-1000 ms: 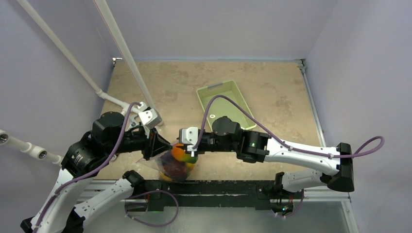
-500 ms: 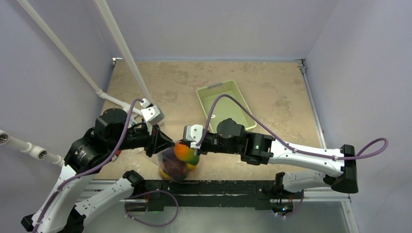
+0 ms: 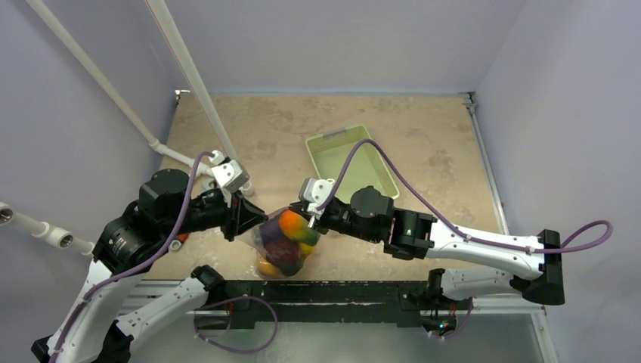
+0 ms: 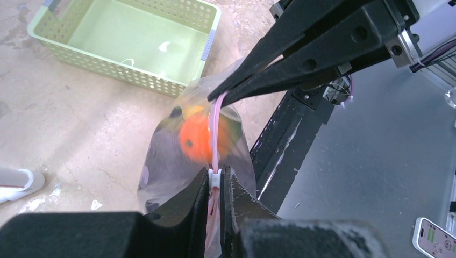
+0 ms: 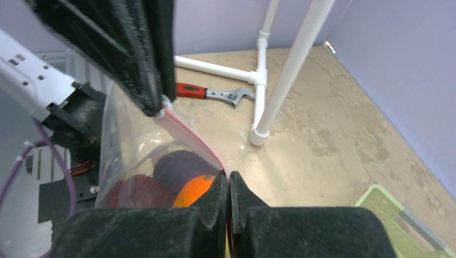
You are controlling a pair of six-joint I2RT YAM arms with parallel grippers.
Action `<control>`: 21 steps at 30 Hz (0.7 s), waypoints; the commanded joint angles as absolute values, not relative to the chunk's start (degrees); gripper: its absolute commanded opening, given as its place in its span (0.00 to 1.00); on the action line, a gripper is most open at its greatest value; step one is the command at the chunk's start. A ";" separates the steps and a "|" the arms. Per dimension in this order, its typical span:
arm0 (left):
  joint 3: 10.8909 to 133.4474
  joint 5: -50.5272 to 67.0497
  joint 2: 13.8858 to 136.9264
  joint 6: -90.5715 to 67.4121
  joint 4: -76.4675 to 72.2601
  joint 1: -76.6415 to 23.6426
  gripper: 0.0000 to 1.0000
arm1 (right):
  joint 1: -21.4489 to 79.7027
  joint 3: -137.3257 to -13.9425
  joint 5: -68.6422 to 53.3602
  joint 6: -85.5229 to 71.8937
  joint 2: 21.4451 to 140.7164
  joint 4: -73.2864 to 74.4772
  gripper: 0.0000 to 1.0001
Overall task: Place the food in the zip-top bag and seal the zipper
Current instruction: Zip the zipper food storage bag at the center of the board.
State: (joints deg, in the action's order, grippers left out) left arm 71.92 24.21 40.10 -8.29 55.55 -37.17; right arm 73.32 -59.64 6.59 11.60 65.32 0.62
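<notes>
The clear zip-top bag (image 3: 281, 243) hangs between my two grippers near the table's front edge. It holds the food: an orange fruit (image 3: 292, 224), a dark purple piece (image 5: 180, 165), a dark red piece (image 5: 134, 191) and a yellow piece. The pink zipper (image 4: 216, 131) runs taut from one gripper to the other. My left gripper (image 4: 215, 181) is shut on the zipper's white slider tab (image 4: 214, 176) at the bag's left end (image 3: 253, 221). At the strip's other end, my right gripper (image 5: 229, 183) is shut on the zipper, and it also shows in the top view (image 3: 308, 217).
The pale green basket (image 3: 378, 178) stands behind the right arm with nothing in it. White pipes (image 5: 279, 80) rise at the back left, with a red-handled wrench (image 5: 209, 92) by their foot. The black front rail (image 4: 290, 134) lies just under the bag.
My right gripper has shut on the zipper's right end. Both grippers and the bag have shifted a little away from the front edge.
</notes>
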 commanded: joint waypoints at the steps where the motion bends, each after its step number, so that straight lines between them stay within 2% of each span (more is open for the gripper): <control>1: 74.78 21.35 38.09 -8.28 58.81 -37.18 0.00 | 70.99 -58.61 18.34 8.60 63.83 -1.18 0.00; 13: 74.70 13.80 33.79 -11.18 62.91 -37.14 0.00 | 69.62 -58.09 27.51 4.06 63.83 -1.49 0.00; 21: 75.14 10.40 32.17 -12.30 64.56 -37.11 0.00 | 69.43 -58.44 27.53 3.34 63.41 -1.85 0.00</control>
State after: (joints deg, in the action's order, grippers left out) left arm 72.60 13.17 33.34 -10.74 61.71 -37.17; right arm 71.18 -57.98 20.47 3.60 65.25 -0.54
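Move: The left fingers already pinch the white slider; the zipper's loose left end trails roughly 4 cm to their left, 2 cm back and 5 cm below. The food in the bag sits about 4 cm right of the left hand, 3 cm back and 14 cm below, and the empty green basket lies on the table some 27 cm ahead and 23 cm right. From the right hand, which grips the strip, the slider is about 6 cm left and 3 cm back, nearly level. The left hand keeps its pinch on the slider and draws it about 4 cm to the left, away from the right hand and towards the zipper's left end, turning some 10 degrees counter-clockwise. Meanwhile the right hand, still shut on the pink strip, pulls the other way, about 4.5 cm forward and 2.5 cm to the right with a clockwise turn of some 15 degrees, then comes to a stop while the left is still drawing. ##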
